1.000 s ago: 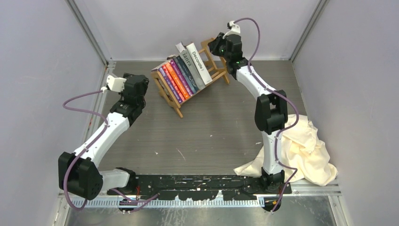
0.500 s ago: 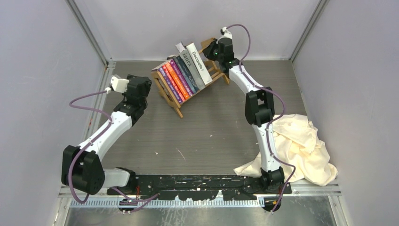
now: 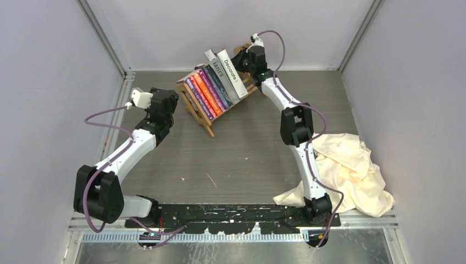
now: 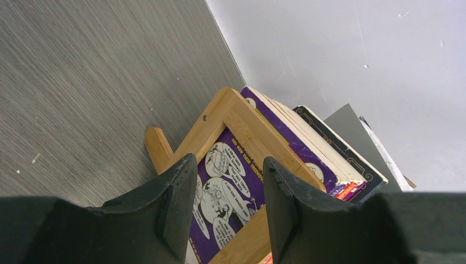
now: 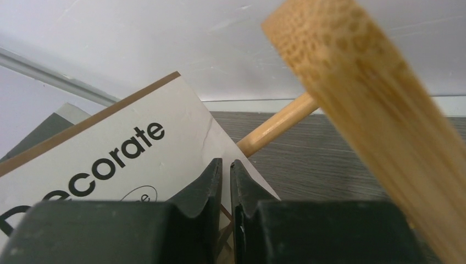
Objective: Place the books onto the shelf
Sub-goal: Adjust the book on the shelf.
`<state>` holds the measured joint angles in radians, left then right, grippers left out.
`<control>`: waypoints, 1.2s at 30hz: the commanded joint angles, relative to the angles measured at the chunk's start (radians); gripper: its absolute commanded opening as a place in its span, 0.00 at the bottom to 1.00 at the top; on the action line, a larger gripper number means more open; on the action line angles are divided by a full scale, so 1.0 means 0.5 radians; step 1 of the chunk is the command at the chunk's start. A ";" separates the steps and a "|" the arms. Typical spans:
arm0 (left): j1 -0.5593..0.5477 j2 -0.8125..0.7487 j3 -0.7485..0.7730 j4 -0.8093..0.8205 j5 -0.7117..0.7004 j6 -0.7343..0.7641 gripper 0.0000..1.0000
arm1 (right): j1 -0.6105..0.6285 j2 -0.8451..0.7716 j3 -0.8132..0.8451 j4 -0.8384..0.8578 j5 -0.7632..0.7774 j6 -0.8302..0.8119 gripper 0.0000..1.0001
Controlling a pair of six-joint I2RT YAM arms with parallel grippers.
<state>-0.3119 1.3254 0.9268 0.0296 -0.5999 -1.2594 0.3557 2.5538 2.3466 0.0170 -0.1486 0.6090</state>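
The light-wood shelf stands slanted at the back of the table with several books in it: purple and red-orange paperbacks, a dark one, a tall grey one and a white "Decorate" book. My left gripper hovers open just off the shelf's left end. In the left wrist view its fingers frame the purple book cover behind the end frame, holding nothing. My right gripper is shut and empty at the shelf's right end, its tips against the white book beside the wooden frame.
A crumpled cream cloth lies at the right, beside the right arm's base. Grey walls close in the table on three sides, the back wall just behind the shelf. The arms' black base rail runs along the near edge.
The right arm has swung left, bringing its shut gripper in against the white book at the shelf's right end. The left arm has crept slightly toward the shelf's left end.
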 commanded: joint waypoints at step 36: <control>0.009 -0.026 0.009 0.181 0.022 0.022 0.46 | -0.058 -0.439 -0.517 -0.014 0.139 -0.112 0.43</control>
<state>-0.3119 1.3495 0.9264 0.0711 -0.5762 -1.2736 0.3496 2.4516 2.0899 0.0067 -0.1375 0.5755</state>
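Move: The white Decorate book leans in the shelf just beside the right hand's nearly shut fingers, its middle about 5 cm back, 2 cm left and 6 cm below. The grey book beyond it sits roughly 6 cm left and 6 back; the shelf's right end frame is some 7 cm right and 4 back, both also about 6 cm lower. From the left hand, the Decorate book lies roughly 15 cm ahead, 23 right and 10 below. The right hand sinks about 5 cm along the Decorate book's cover, drawing back some 3 cm, fingers opening late. ##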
